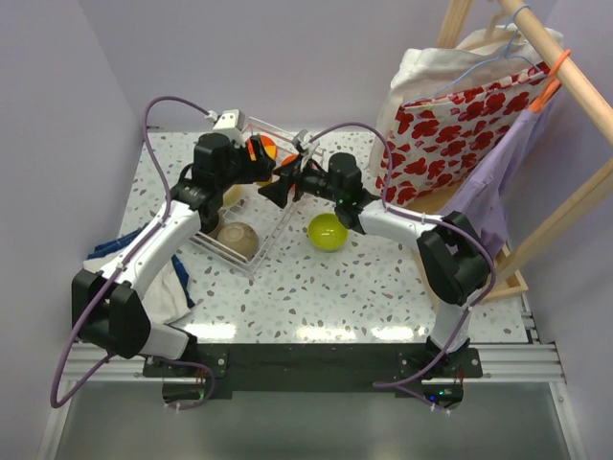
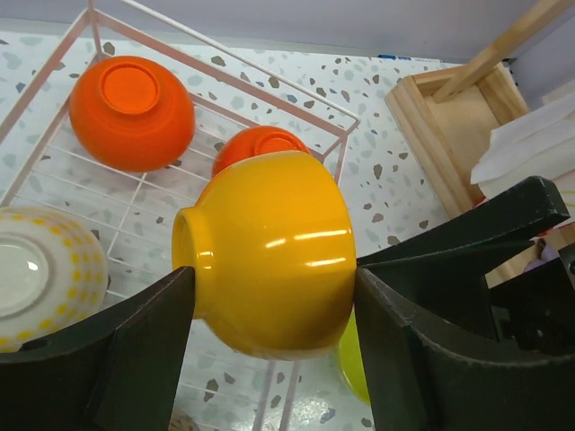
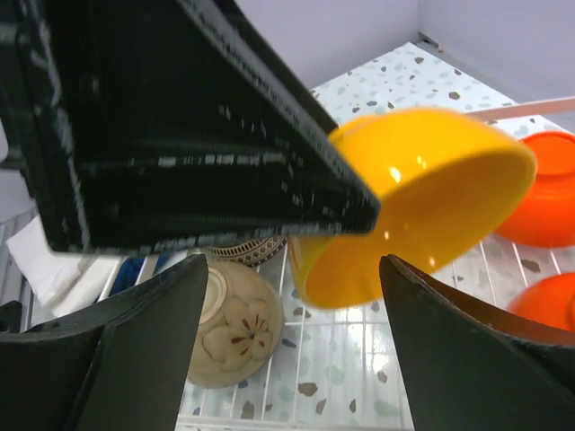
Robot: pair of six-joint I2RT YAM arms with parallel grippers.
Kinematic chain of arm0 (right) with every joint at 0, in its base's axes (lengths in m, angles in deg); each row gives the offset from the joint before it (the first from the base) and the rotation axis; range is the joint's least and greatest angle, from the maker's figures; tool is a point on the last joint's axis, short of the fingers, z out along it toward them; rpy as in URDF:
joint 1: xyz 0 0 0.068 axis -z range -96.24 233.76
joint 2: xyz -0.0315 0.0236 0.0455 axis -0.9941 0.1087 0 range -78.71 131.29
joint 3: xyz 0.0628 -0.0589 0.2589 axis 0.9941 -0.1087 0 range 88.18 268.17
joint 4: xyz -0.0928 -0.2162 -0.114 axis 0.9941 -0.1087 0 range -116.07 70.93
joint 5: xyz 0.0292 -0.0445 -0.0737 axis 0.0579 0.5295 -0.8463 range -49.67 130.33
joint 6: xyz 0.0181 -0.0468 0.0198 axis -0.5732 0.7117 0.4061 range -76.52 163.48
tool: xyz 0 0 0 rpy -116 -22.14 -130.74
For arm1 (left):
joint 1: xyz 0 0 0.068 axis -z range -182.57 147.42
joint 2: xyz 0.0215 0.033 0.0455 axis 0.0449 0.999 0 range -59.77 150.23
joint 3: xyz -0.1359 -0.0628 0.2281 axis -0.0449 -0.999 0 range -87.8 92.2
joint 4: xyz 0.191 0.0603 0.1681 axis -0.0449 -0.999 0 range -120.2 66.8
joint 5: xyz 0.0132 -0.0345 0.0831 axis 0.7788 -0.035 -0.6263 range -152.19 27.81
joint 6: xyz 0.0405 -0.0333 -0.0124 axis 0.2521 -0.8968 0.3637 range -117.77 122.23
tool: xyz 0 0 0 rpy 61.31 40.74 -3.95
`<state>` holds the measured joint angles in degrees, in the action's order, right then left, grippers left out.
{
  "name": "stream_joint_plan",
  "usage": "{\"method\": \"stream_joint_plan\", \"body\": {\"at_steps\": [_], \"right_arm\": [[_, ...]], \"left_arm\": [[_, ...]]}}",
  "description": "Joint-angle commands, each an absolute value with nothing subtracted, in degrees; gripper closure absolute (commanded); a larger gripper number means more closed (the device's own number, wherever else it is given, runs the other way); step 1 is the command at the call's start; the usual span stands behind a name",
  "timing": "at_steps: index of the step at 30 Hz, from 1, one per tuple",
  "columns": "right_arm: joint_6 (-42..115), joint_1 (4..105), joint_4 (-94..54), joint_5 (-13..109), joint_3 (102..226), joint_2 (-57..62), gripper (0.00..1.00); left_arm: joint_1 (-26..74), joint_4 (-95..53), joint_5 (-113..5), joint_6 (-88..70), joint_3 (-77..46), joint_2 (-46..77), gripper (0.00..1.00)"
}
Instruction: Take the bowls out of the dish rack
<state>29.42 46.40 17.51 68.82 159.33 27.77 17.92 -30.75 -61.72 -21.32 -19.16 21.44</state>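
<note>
My left gripper is shut on a yellow-orange bowl, gripped across base and rim and held on its side above the white wire dish rack. My right gripper is open just beside it, with the same bowl above the gap and touching neither finger. Two orange-red bowls, a cream patterned bowl and a tan flowered bowl lie in the rack. A lime green bowl stands on the table right of the rack.
A wooden clothes rack with a red-flowered bag and hanging cloth fills the right side. Its wooden base sits at the table's right edge. Crumpled cloth lies at the table's left edge.
</note>
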Motion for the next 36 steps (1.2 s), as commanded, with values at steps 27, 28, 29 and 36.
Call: {"method": "stream_joint_plan", "body": {"at_steps": [27,28,29,36], "right_arm": [[40.57,46.14,-0.85,66.70,154.97,14.47,1.00],[41.19,46.14,-5.40,65.74,154.89,12.81,1.00],[41.72,46.14,-7.79,65.29,154.71,11.74,1.00],[48.30,46.06,-30.20,59.85,156.55,5.06,1.00]], "left_arm": [[17.64,-28.28,-60.08,-13.00,-22.32,8.00,0.00],[17.64,-28.64,-61.48,-11.84,-22.49,7.38,0.00],[17.73,-29.08,-62.01,-10.70,-22.76,6.86,0.00],[19.48,-29.88,-75.80,-2.34,-31.00,1.33,0.00]]}}
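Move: The yellow bowl is in the left gripper's grasp, about 1 cm ahead and 1 cm to the right of that hand point. From the right hand its middle lies roughly 4 cm to the left, 3 cm ahead and 1 cm up. The right orange bowl sits about 7 cm ahead of the right hand, 1 cm to its right and 11 cm below; the green bowl is some 9 cm back, 10 cm right and 15 cm below. The yellow bowl's rim is pinched by the right fingers, which shut on it almost in place while the left gripper keeps its hold. The left fingers then open and that hand withdraws up, back and left, its fingers tipping up. The right hand carries the bowl about 9 cm right and back towards the green bowl, its fingers tipping down some 20 degrees. ##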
